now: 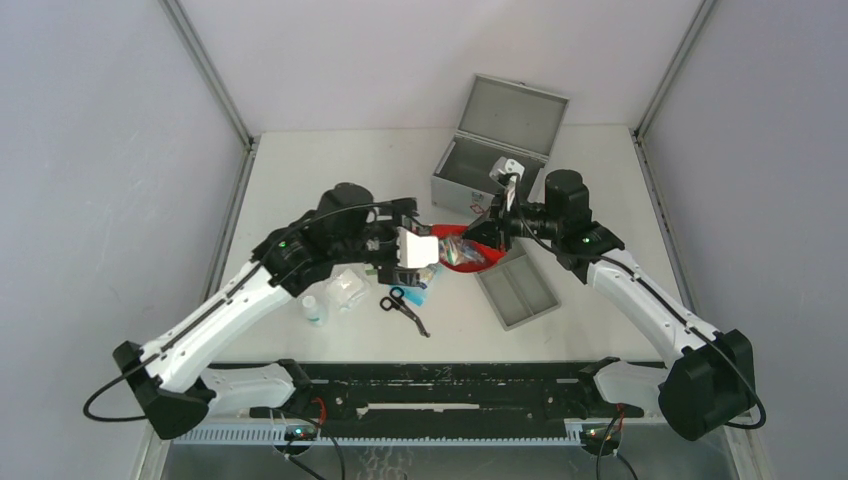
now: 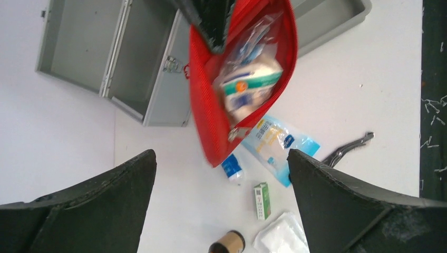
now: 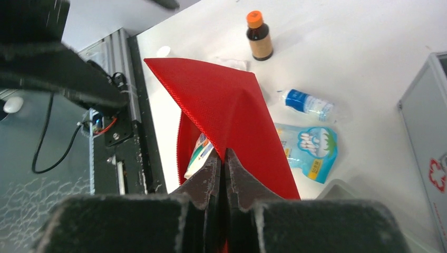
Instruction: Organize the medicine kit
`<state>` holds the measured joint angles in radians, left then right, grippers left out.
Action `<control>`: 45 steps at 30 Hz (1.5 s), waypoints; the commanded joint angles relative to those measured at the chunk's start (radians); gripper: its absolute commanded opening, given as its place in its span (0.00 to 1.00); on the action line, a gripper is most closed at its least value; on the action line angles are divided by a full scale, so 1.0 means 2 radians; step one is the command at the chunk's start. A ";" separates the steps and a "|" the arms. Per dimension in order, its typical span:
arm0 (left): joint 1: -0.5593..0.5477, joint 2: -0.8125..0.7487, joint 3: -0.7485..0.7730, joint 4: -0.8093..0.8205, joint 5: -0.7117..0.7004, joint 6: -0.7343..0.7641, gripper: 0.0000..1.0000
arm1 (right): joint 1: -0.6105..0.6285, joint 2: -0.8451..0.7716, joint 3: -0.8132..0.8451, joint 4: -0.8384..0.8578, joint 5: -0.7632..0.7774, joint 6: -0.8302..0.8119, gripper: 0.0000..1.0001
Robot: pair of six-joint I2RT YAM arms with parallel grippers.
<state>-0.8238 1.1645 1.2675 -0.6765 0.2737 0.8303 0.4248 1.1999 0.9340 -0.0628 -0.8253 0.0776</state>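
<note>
The medicine kit [image 1: 497,152] is a grey metal box standing open at the back of the table, lid up; it also shows in the left wrist view [image 2: 132,58]. My right gripper [image 1: 490,232] [image 3: 222,158] is shut on the rim of a red pouch [image 1: 466,252] [image 3: 226,105] and holds it up, mouth open, with packets [image 2: 248,84] inside. My left gripper [image 1: 412,258] [image 2: 221,155] hangs open just left of the pouch [image 2: 208,110], nothing between its fingers.
A shallow grey tray [image 1: 517,290] lies right of the pouch. On the table are black scissors [image 1: 403,308], a blue packet [image 2: 279,145], a small blue-labelled bottle [image 2: 232,167], a green box [image 2: 262,200], a brown bottle [image 3: 259,37], a gauze pack [image 1: 347,288] and a white bottle [image 1: 315,310].
</note>
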 commanded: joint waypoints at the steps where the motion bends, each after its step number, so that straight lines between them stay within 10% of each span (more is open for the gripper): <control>1: 0.036 -0.048 -0.003 -0.024 0.044 0.032 0.97 | -0.002 -0.007 0.023 0.007 -0.065 -0.025 0.00; 13: 0.042 -0.031 -0.006 -0.056 0.098 0.058 0.73 | 0.021 -0.001 0.036 -0.027 -0.114 -0.060 0.00; 26: 0.037 -0.002 -0.013 -0.070 0.086 0.063 0.71 | 0.021 -0.002 0.036 -0.028 -0.113 -0.060 0.00; 45: 0.037 0.002 -0.025 -0.038 0.126 0.014 0.22 | 0.015 -0.001 0.036 -0.027 -0.098 -0.060 0.00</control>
<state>-0.7460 1.2018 1.2503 -0.8185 0.4808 0.8970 0.4587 1.2011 0.9581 -0.1406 -1.0176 -0.0299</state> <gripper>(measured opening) 0.260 0.003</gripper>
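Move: The red pouch, its mouth open, is already held by the right hand; its middle is about 2 cm behind that hand and 4 cm below. From the open left hand, the pouch's middle lies roughly 8 cm right, 1 cm ahead and 6 cm lower. Its left corner is some 4 cm ahead and 4 cm below. On the table, about 26 cm below the left hand, are the blue packet 8 cm ahead and the scissors 5 cm left, 1 cm back. The red pouch is drawn back about 4 cm by the right hand, which swings some 15 degrees counter-clockwise, keeps its pinch and then holds still. The left hand first lifts and shifts 3 cm left, then sinks about 6 cm while easing back, its fingers tipping further down, and closes from wide open to about a quarter around the pouch's left corner. ##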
